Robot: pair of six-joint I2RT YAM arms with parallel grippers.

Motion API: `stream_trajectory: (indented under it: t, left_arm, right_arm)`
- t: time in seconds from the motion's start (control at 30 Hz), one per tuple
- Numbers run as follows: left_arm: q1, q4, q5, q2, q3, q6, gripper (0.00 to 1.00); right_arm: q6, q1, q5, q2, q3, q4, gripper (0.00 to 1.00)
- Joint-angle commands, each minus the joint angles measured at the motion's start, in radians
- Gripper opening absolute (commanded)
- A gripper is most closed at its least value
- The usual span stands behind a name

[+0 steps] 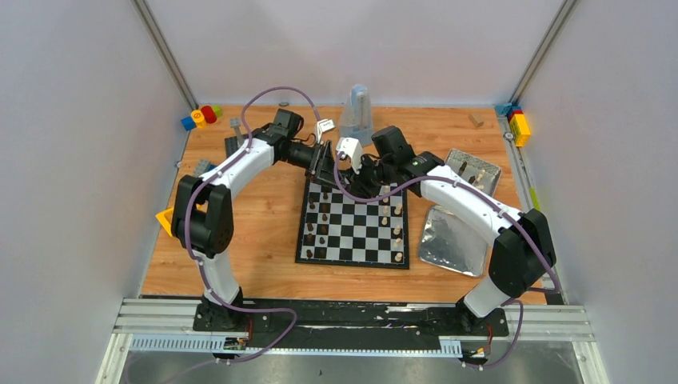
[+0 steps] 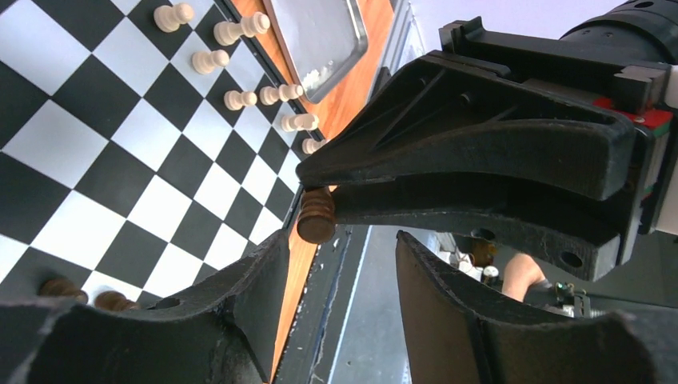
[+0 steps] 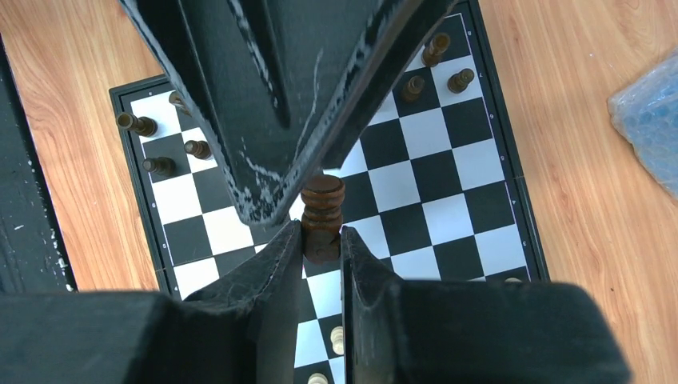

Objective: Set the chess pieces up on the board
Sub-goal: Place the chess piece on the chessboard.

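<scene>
The board [image 1: 354, 232] lies mid-table with dark chess pieces [image 1: 313, 220] along its left side and pale ones [image 1: 396, 224] along its right. Both arms meet above its far edge. My right gripper [image 3: 322, 236] is shut on a dark brown chess piece [image 3: 323, 204], which sticks out past its fingertips. My left gripper [image 2: 342, 240] faces it, open, with that same piece [image 2: 317, 216] just ahead of its fingertips and not between them. Dark pieces [image 3: 136, 124] and pale ones [image 2: 240, 28] stand on the board [image 2: 96, 136] below.
A metal tray [image 1: 472, 172] holding a few pieces and a second silver tray [image 1: 452, 236] lie right of the board. Coloured blocks [image 1: 201, 116] sit at the back left, more blocks [image 1: 518, 124] at the back right. A clear container [image 1: 357, 112] stands behind the grippers.
</scene>
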Motion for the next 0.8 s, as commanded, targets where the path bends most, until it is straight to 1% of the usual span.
stream_trajectory:
  t: [0.0, 0.2, 0.4, 0.63, 0.77]
  left_arm:
    - [-0.015, 0.043, 0.048, 0.024, 0.040, -0.045, 0.58]
    - [-0.024, 0.056, 0.054, 0.045, 0.051, -0.059, 0.53]
    - [-0.026, 0.062, 0.061, 0.050, 0.054, -0.065, 0.45]
    - [-0.027, 0.066, 0.064, 0.055, 0.055, -0.065, 0.34]
    - [-0.030, 0.071, 0.072, 0.055, 0.051, -0.067, 0.26]
  right_arm:
    - [0.024, -0.004, -0.018, -0.046, 0.036, 0.058, 0.00]
    - [0.030, -0.004, -0.019, -0.054, 0.034, 0.059, 0.00]
    - [0.030, -0.004, -0.025, -0.050, 0.034, 0.060, 0.00]
    - [0.030, -0.004, -0.026, -0.045, 0.029, 0.061, 0.00]
    - [0.034, -0.005, -0.018, -0.041, 0.036, 0.061, 0.00]
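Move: The dark chess piece, held by its other end in my right fingers with its base poking out to the left, is about 1 cm to the right of my left hand, 1 cm ahead and 1 cm lower. From my left hand, the board's middle lies roughly 6 cm back and 16 cm down; at board height, a dark pawn stands some 5 cm left and 1 cm back. The piece's middle is about 1 cm left of my right hand. My left hand eases about 1 cm to the right and nearly 1 cm down over the base of the dark chess piece, comes back up slightly, and all the while closes its fingers from over half open to about a third, bringing the tips right up to both sides of the base. My right hand keeps its grip on the other end and lifts the piece some 1 cm to meet them. ##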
